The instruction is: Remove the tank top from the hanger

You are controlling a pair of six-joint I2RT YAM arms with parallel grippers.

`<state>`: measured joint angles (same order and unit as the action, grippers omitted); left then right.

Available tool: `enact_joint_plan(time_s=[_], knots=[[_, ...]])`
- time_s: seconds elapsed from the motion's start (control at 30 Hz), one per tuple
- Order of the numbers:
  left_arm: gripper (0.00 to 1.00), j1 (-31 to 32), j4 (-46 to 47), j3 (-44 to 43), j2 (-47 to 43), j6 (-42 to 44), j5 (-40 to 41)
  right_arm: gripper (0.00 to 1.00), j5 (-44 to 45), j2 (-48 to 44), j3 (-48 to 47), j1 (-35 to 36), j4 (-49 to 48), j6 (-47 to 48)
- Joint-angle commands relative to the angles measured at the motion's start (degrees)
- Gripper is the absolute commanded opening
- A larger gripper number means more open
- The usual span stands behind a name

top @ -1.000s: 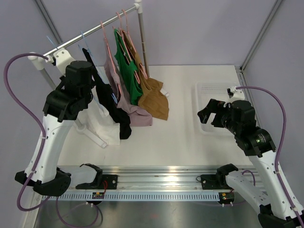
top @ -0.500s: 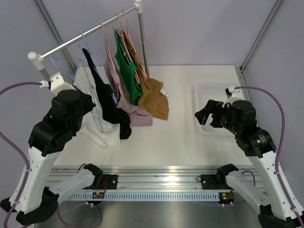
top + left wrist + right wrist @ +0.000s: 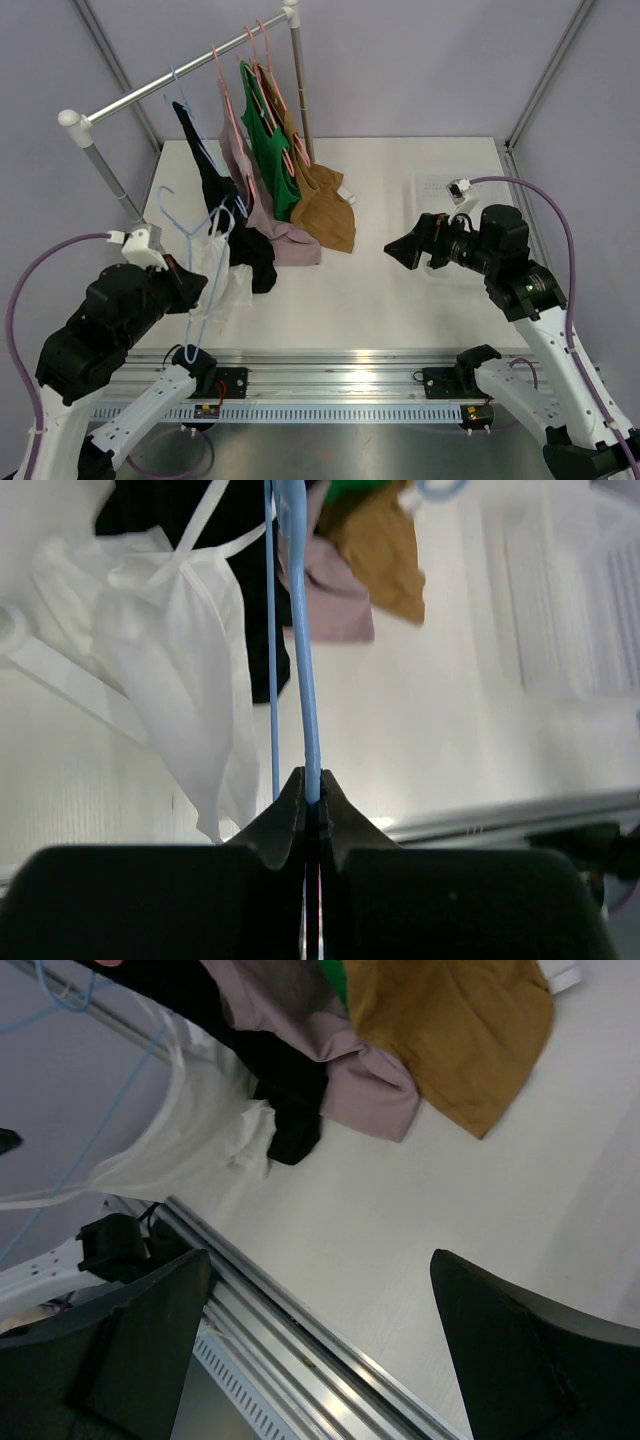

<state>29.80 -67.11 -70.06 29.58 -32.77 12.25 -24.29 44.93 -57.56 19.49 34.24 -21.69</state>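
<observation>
A white tank top point(image 3: 228, 278) hangs from a thin blue hanger point(image 3: 203, 240) that is off the rail and held low over the table's near left. My left gripper point(image 3: 186, 297) is shut on the hanger's wire. The left wrist view shows the jaws pinched on the blue hanger point(image 3: 304, 670) at my left gripper point(image 3: 312, 783), with the tank top point(image 3: 175, 650) draped to its left. My right gripper point(image 3: 400, 252) hovers open over the table's middle right, nothing between its fingers. In the right wrist view the white tank top point(image 3: 185, 1130) is at the upper left.
A clothes rack rail point(image 3: 180, 75) at the back left carries black point(image 3: 215, 200), pink point(image 3: 262, 215), green point(image 3: 270, 150) and brown point(image 3: 325, 205) garments on hangers. A white tray point(image 3: 432, 187) lies at the right, behind the right arm. A metal rail point(image 3: 330, 385) runs along the near edge.
My left arm has dropped down and toward the near edge, carrying the blue hanger and white tank top away from the rail. My right gripper has moved left toward the middle.
</observation>
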Motion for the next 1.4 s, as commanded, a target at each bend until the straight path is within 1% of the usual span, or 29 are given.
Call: enact_joint_plan(time_s=[0.0, 0.13, 0.17, 0.23, 0.27, 0.33, 0.37, 0.4, 0.43, 0.47, 0.5, 0.57, 0.6, 0.67, 0.7, 0.73, 0.77, 0.87, 0.9, 0.93, 0.97, 1.0, 1.07, 1.13, 1.23, 1.27, 1.3, 1.33, 1.37], knots=[[0.0, 0.3, -5.9, 3.8, 0.9, 4.8, -15.0, 1.0, -12.6, 2.2, 2.4, 0.3, -9.6, -2.2], [0.0, 0.3, -6.0, 10.0, 0.1, 7.4, -21.6, 0.97, -16.0, 3.9, 5.6, 0.8, -15.2, -4.7], [0.0, 0.3, -4.7, 10.8, -0.1, 8.1, -25.7, 0.97, -16.1, 4.2, 6.1, 1.3, -17.0, -4.8], [0.0, 0.3, -2.1, 13.8, -0.9, 10.1, -31.1, 0.95, -16.1, 5.3, 8.0, 3.2, -19.0, -5.3], [0.0, 0.3, 1.1, 14.5, -1.7, 10.7, -36.6, 0.96, -15.8, 6.2, 9.1, 4.1, -20.9, -5.4], [0.0, 0.3, 5.0, 16.5, -2.3, 10.8, -42.0, 0.95, -13.5, 6.9, 10.0, 7.5, -22.4, -5.5], [0.0, 0.3, 8.6, 16.9, -2.2, 10.5, -45.7, 0.93, -12.5, 7.6, 10.8, 8.7, -23.5, -5.3], [0.0, 0.3, 10.7, 17.5, -1.9, 9.7, -47.3, 0.93, -9.6, 8.0, 11.2, 10.3, -24.1, -5.4], [0.0, 0.3, 12.6, 18.5, -1.5, 9.1, -48.6, 0.9, -7.8, 8.2, 11.6, 13.0, -25.3, -5.4], [0.0, 0.3, 15.7, 18.7, -0.8, 8.5, -50.5, 0.88, -6.0, 8.9, 11.8, 14.4, -25.5, -5.2], [0.0, 0.3, 16.9, 18.9, 0.6, 8.0, -51.5, 0.86, -1.9, 9.4, 12.0, 15.7, -25.9, -5.1], [0.0, 0.3, 21.6, 19.1, 1.5, 6.8, -53.2, 0.79, 1.6, 10.2, 12.6, 19.1, -27.1, -4.7], [0.0, 0.3, 23.7, 19.3, 2.1, 5.2, -54.2, 0.78, 5.5, 10.4, 13.1, 19.9, -27.6, -4.6], [0.0, 0.5, 29.5, 19.7, 2.6, 3.4, -57.1, 0.73, 8.9, 10.8, 14.0, 21.6, -29.0, -4.6], [0.0, 0.7, 31.1, 19.8, 2.8, 1.9, -57.9, 0.71, 11.0, 11.1, 14.3, 21.9, -29.5, -4.6], [0.0, 0.9, 32.4, 19.8, 3.1, 1.2, -58.3, 0.7, 11.4, 11.1, 14.7, 21.9, -30.8, -4.5], [0.0, 1.4, 34.0, 19.6, 3.3, 0.8, -58.1, 0.67, 11.5, 11.7, 15.2, 22.0, -31.5, -4.6], [0.0, 2.5, 35.7, 20.0, 4.5, -0.3, -57.6, 0.61, 12.0, 12.6, 15.5, 22.2, -33.5, -3.9], [0.0, 2.9, 36.0, 20.2, 4.8, -0.4, -57.3, 0.59, 13.4, 12.7, 15.8, 22.2, -33.6, -3.6], [0.0, 3.2, 36.2, 20.5, 5.3, -0.4, -57.0, 0.58, 14.1, 12.7, 16.0, 22.2, -36.7, -3.5], [0.0, 3.8, 37.1, 20.8, 5.6, -0.7, -56.9, 0.57, 14.5, 13.0, 16.2, 22.2, -37.3, -3.3], [0.0, 3.9, 37.8, 21.5, 5.7, -1.4, -57.0, 0.53, 15.8, 13.3, 16.1, 22.2, -37.8, -2.6], [0.0, 4.7, 39.1, 21.8, 6.0, -1.9, -56.9, 0.51, 17.0, 14.0, 15.9, 22.2, -38.5, -1.7], [0.0, 5.2, 38.9, 21.8, 6.0, -1.9, -56.5, 0.41, 18.1, 14.7, 15.7, 22.2, -38.5, -1.2], [0.0, 5.4, 38.5, 21.7, 6.1, -1.7, -55.7, 0.39, 18.3, 15.8, 15.5, 22.3, -38.6, -0.6], [0.0, 5.5, 38.7, 21.9, 6.2, -1.7, -55.6, 0.36, 18.1, 16.0, 15.7, 22.2, -38.9, -0.7], [0.0, 5.5, 39.2, 22.0, 6.3, -2.0, -55.6, 0.3, 18.0, 16.2, 15.8, 22.3, -39.2, -0.9], [0.0, 5.5, 39.4, 22.2, 6.3, -2.1, -55.3, 0.14, 18.1, 16.3, 15.8, 22.3, -39.1, -0.8], [0.0, 5.5, 39.3, 22.2, 6.5, -2.0, -54.8, 0.03, 18.5, 16.2, 15.7, 22.2, -38.9, -0.7]])
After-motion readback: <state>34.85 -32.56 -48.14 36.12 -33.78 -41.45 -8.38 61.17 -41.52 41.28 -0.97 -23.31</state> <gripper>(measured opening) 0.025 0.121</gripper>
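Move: The white tank top hangs on the blue hanger held in the left hand. The strapped far shoulder end of the hanger lies about 17 cm ahead of that hand, 5 cm right and slightly lower. From the open right hand, that end is some 34 cm left and 9 cm ahead, about level; the pink tank top's hem is 24 cm left, 12 cm ahead and 26 cm below, and the white basket 16 cm right, 15 cm ahead, equally low. The blue hanger with the white tank top is carried by the left hand's kept grip, first down about 10 cm and slightly back, then some 16 cm to the right in all, rising again and swinging about 55 degrees clockwise towards the right hand. The right hand comes left about 10 cm and down about 9, ending slightly farther forward, and closes its fingers, pinching the strap at the hanger's shoulder end. ##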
